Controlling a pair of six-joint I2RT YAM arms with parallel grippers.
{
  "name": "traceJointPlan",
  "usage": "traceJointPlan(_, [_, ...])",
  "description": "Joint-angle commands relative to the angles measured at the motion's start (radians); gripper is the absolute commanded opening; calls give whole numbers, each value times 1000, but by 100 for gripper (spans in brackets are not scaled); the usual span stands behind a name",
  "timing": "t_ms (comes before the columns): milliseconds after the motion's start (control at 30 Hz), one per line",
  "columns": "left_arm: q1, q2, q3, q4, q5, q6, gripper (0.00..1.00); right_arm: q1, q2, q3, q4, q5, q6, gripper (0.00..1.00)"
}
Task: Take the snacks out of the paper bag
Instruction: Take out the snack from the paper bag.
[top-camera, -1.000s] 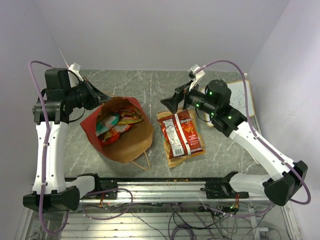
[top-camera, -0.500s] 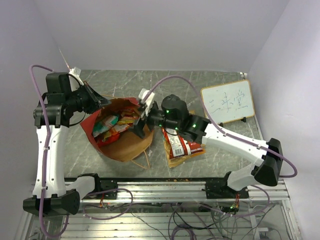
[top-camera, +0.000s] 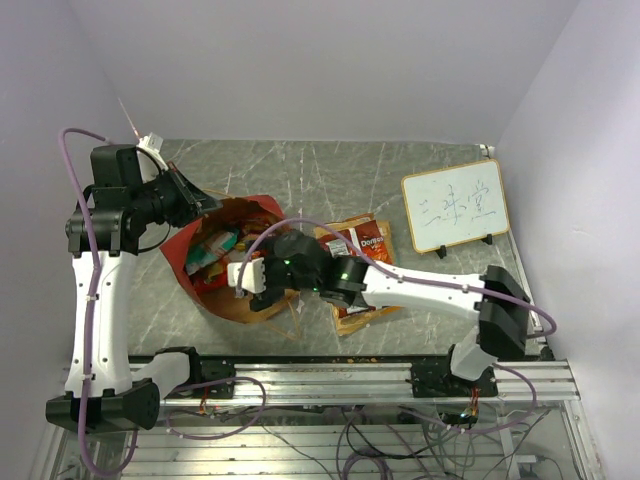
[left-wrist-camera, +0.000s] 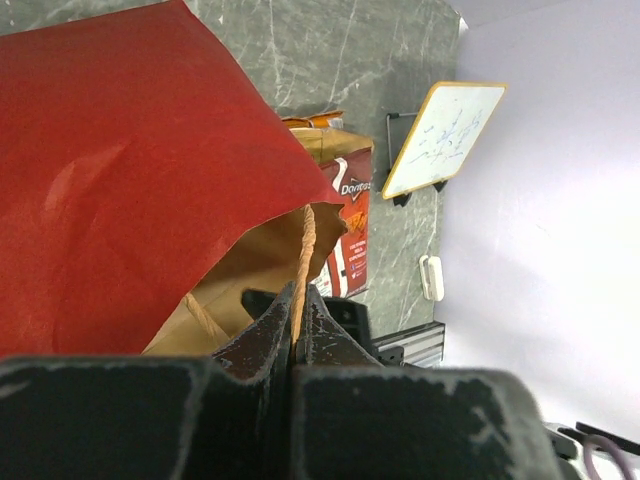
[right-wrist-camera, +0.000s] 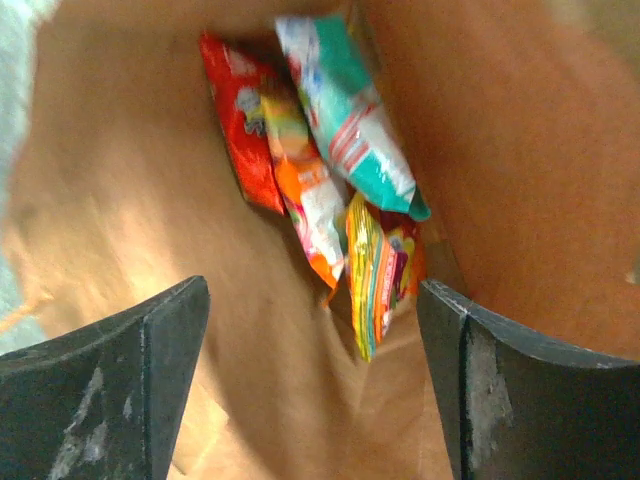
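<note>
The paper bag (top-camera: 183, 262), red outside and brown inside, lies on the table with its mouth facing right. My left gripper (top-camera: 205, 200) is shut on its twine handle (left-wrist-camera: 303, 250) and holds the upper edge up. Several snacks lie deep inside: a red packet (right-wrist-camera: 235, 120), an orange one (right-wrist-camera: 305, 195), a teal one (right-wrist-camera: 350, 110) and a yellow striped one (right-wrist-camera: 375, 270). My right gripper (right-wrist-camera: 312, 290) is inside the bag mouth (top-camera: 252, 290), open, its fingers apart on either side below the packets and touching none. A red Doritos packet (top-camera: 370, 240) lies on the table right of the bag.
A white framed whiteboard (top-camera: 453, 207) stands at the back right. The right arm stretches low across the Doritos packet. A second twine handle (top-camera: 293, 322) trails off the bag toward the table's near edge and the rail.
My right arm has swung from above the Doritos packet leftward and down into the bag mouth, uncovering the whiteboard. The left gripper has kept its hold on the handle.
</note>
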Motion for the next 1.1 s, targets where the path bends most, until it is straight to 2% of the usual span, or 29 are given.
traceJointPlan(0, [2, -25, 18, 12, 41, 15, 7, -5, 69, 51, -79, 119, -177, 78])
traceJointPlan(133, [2, -4, 30, -6, 53, 40, 7, -13, 91, 4, 7, 195, -200, 68])
traceJointPlan(200, [3, 8, 46, -22, 62, 54, 7, -22, 125, 34, -5, 231, -195, 66])
traceJointPlan(333, [3, 1, 54, -45, 57, 84, 7, -43, 209, 82, -17, 276, -242, 67])
traceJointPlan(433, [3, -8, 32, -38, 71, 90, 7, -60, 256, 82, 47, 309, -270, 69])
traceJointPlan(667, [3, -25, 41, -58, 59, 107, 7, -88, 393, 190, -13, 346, -308, 68])
traceJointPlan(800, [2, -17, 73, -77, 43, 125, 7, -98, 412, 189, 9, 346, -337, 68])
traceJointPlan(1067, [2, -30, 30, -61, 36, 121, 7, -145, 436, 185, 51, 319, -343, 67])
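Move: The yellow snack in the paper bag lies about 13 cm ahead of the right hand, 2 cm to its left and 15 cm below. The teal snack is some 12 cm ahead, 9 cm left and 13 cm below; the red snack 6 cm ahead, 9 cm left and 15 cm below. From the left hand, holding the bag handle, the yellow snack lies about 3 cm ahead, 5 cm right and 27 cm below. Fingers narrowing, the right hand reaches about 13 cm forward and 11 down towards the bag's yellow snack. ##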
